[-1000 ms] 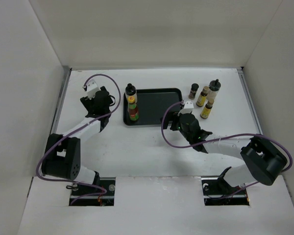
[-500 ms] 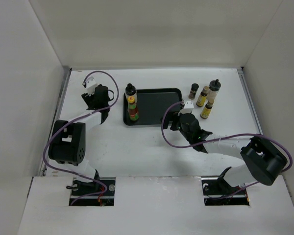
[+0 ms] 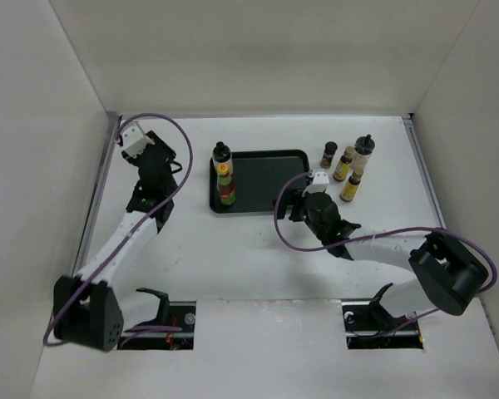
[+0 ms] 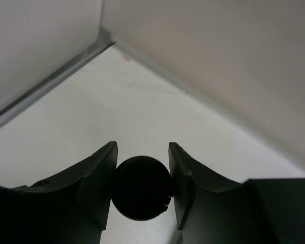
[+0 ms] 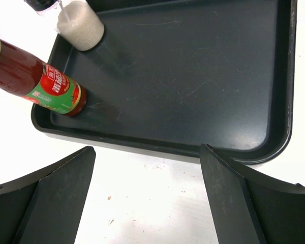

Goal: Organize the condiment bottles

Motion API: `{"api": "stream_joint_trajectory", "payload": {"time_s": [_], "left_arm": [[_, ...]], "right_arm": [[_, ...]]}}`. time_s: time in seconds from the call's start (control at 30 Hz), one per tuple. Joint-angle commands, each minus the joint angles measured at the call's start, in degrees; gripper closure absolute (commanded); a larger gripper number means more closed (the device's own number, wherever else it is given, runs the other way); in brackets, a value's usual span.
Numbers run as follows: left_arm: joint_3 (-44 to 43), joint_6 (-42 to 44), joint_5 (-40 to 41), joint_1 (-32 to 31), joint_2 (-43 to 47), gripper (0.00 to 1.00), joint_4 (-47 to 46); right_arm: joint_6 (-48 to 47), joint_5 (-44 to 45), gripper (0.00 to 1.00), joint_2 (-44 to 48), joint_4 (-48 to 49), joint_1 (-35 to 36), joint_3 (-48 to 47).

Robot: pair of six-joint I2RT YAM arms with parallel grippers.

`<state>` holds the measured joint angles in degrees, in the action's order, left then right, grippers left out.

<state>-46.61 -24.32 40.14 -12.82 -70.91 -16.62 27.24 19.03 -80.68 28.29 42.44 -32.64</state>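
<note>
My left gripper [image 3: 149, 163] is at the far left of the table, near the back left corner. In the left wrist view it [image 4: 141, 170] is shut on a dark-capped bottle [image 4: 141, 188]; only its round black cap shows. A pale black-capped bottle [image 3: 221, 155] and the red-green bottle [image 3: 225, 190] stand at the left end of the black tray [image 3: 270, 179]. Both also show in the right wrist view, the pale one [image 5: 81, 25] and the red-green one [image 5: 40, 81]. My right gripper [image 5: 147, 162] is open and empty, just in front of the tray's near rim [image 5: 193, 152].
Right of the tray stand a short brown bottle [image 3: 328, 154], two slim yellow-labelled bottles [image 3: 343, 164] [image 3: 350, 187] and a pale black-capped bottle [image 3: 364, 152]. White walls close the table at the back and on both sides.
My left arm has swung left and farther back, away from the tray, with the dark-capped bottle in its jaws. The right arm and the other bottles have not moved.
</note>
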Motion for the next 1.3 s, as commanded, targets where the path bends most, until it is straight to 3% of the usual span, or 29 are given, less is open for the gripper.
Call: {"api": "stream_joint_trajectory", "payload": {"time_s": [0.0, 0.1, 0.27, 0.47, 0.67, 1.27], "left_arm": [[-3.3, 2.5, 1.5, -5.0, 8.9, 0.71, -4.6], [-8.1, 5.1, -0.4, -12.2, 9.1, 0.71, -5.1], [-15.2, 8.4, -4.2, -24.6, 0.8, 0.71, -8.0], [-15.6, 7.3, -5.3, -31.4, -11.3, 0.71, -11.0], [-13.8, 6.7, -4.9, -34.2, -18.6, 0.71, -13.9], [-4.9, 2.2, -4.9, -34.9, -27.8, 0.71, -20.8]], "right_arm": [[-0.3, 0.7, 0.1, 2.9, 1.9, -0.2, -0.5], [-0.5, 2.0, 0.1, 5.4, 1.9, -0.1, 0.3], [-1.6, 4.7, 0.11, 12.3, 1.7, 0.9, 1.6], [-2.2, 9.6, 0.14, 24.8, -2.0, 1.0, 4.3], [-0.9, 10.7, 0.14, 30.8, -4.1, -0.6, 8.5], [-0.5, 10.5, 0.13, 26.2, -3.0, -0.7, 8.6]]}}
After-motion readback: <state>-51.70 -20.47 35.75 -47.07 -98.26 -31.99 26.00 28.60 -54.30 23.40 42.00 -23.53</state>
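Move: The left hand already holds the pepper shaker aloft; the tray's middle lies about 27 cm to its right, 6 cm ahead and 20 cm below. In it, the ketchup bottle stands some 16 cm right and 1 cm ahead of this hand, the salt shaker 16 cm right and 8 cm ahead. From the open right hand, the front yellow bottle is roughly 16 cm right and 8 cm ahead, the tray's middle 10 cm left and 14 cm ahead. Rightward in a high arc, the left hand carries the gripped pepper shaker about 30 cm, first climbing, then sinking over the tray to the right of the ketchup bottle, its wrist turning some 40 degrees clockwise. The open right hand lifts and draws right and slightly back, away from the tray, then sinks partway again. ##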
